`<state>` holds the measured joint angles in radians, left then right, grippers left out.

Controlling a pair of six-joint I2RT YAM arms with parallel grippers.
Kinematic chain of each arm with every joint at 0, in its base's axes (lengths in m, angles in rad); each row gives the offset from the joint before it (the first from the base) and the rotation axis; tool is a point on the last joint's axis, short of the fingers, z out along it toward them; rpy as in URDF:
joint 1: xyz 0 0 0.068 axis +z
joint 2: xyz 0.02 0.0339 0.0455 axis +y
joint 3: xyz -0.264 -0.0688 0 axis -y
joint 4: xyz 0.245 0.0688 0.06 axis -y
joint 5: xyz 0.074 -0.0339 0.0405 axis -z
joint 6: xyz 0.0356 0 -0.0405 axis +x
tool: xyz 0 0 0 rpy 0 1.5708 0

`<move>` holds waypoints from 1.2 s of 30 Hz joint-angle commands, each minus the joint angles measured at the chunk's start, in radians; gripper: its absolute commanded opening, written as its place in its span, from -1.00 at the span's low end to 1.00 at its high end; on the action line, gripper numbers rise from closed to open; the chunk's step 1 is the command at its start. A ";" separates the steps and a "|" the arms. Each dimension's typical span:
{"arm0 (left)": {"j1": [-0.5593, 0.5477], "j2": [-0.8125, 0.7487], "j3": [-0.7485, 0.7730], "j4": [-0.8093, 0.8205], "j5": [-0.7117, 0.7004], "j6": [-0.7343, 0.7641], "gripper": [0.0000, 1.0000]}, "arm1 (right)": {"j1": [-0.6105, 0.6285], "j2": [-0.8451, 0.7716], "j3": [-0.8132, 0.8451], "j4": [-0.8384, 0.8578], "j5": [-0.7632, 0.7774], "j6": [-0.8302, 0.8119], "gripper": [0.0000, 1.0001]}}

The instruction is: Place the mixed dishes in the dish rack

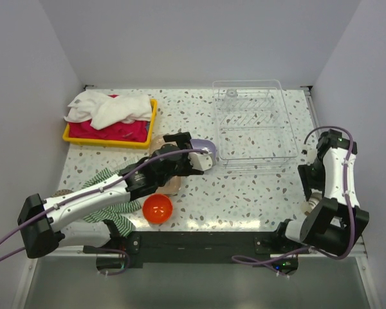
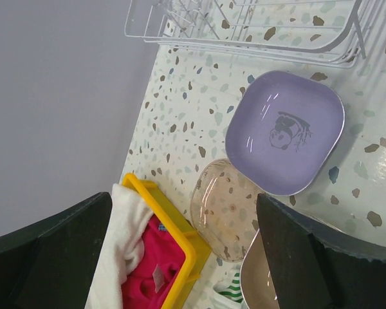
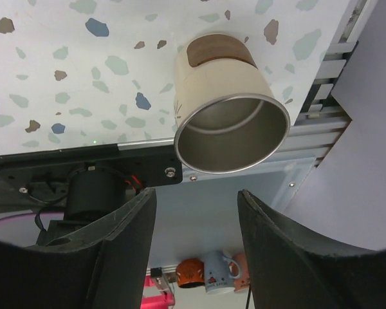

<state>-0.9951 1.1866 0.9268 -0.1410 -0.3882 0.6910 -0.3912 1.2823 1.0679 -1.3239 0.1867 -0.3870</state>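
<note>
The lilac square plate (image 2: pixel 285 132) with a panda print lies flat on the table just short of the wire dish rack (image 2: pixel 257 29). My left gripper (image 2: pixel 186 257) hovers open above it, nothing between its fingers. Beside the plate lie a clear glass dish (image 2: pixel 228 209) and a tan plate (image 2: pixel 260 280). From above, the left gripper (image 1: pixel 196 159) covers most of the lilac plate (image 1: pixel 207 148). The orange bowl (image 1: pixel 157 208) sits near the front edge. A beige cup (image 3: pixel 228 119) with a metal inside sits just beyond my right gripper (image 3: pixel 196 212), whose jaws stand apart, not touching it.
A yellow tray (image 1: pixel 109 138) of white and pink towels stands at the back left. A green striped cloth (image 1: pixel 112 215) lies under the left arm. The dish rack (image 1: pixel 254 125) takes up the back right. The right arm works at the table's near right corner, by the side wall.
</note>
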 commanded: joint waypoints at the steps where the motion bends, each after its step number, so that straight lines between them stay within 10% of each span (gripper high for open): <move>1: 0.010 0.021 0.055 0.004 0.000 -0.007 1.00 | -0.029 0.011 -0.042 0.000 -0.038 -0.061 0.12; 25: 0.055 0.172 0.217 -0.067 0.054 -0.200 1.00 | -0.040 0.121 -0.069 0.095 -0.023 -0.107 -1.00; 36: 0.341 0.444 0.653 -0.243 0.564 -0.747 1.00 | 0.029 0.037 0.475 -0.103 -0.222 -0.093 -1.00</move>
<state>-0.7815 1.5570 1.4353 -0.3447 -0.1215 0.2520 -0.4095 1.3853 1.3113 -1.3212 0.0654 -0.4950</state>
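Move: Below the right hand stands the beige cup, its middle about 4 cm to the right, level fore and aft, some 8 cm down; the dish rack's middle lies about 30 cm ahead and 21 cm left of that hand. From the left hand the purple plate is about 9 cm ahead, 1 cm right and 22 cm down, the clear plate 12 cm ahead and 12 cm left, the rack's middle 18 cm ahead and 22 cm right. Sinking about 5 cm beside the beige cup, the right hand closes its half-open fingers on the left side of the rim, then raises the cup over 8 cm while going forward about 7 cm, towards the rack. The left hand, empty and wide open, barely moves at first, then sweeps 8 cm forward and 5 cm right towards the rack, rolling some 30 degrees, left side down. ##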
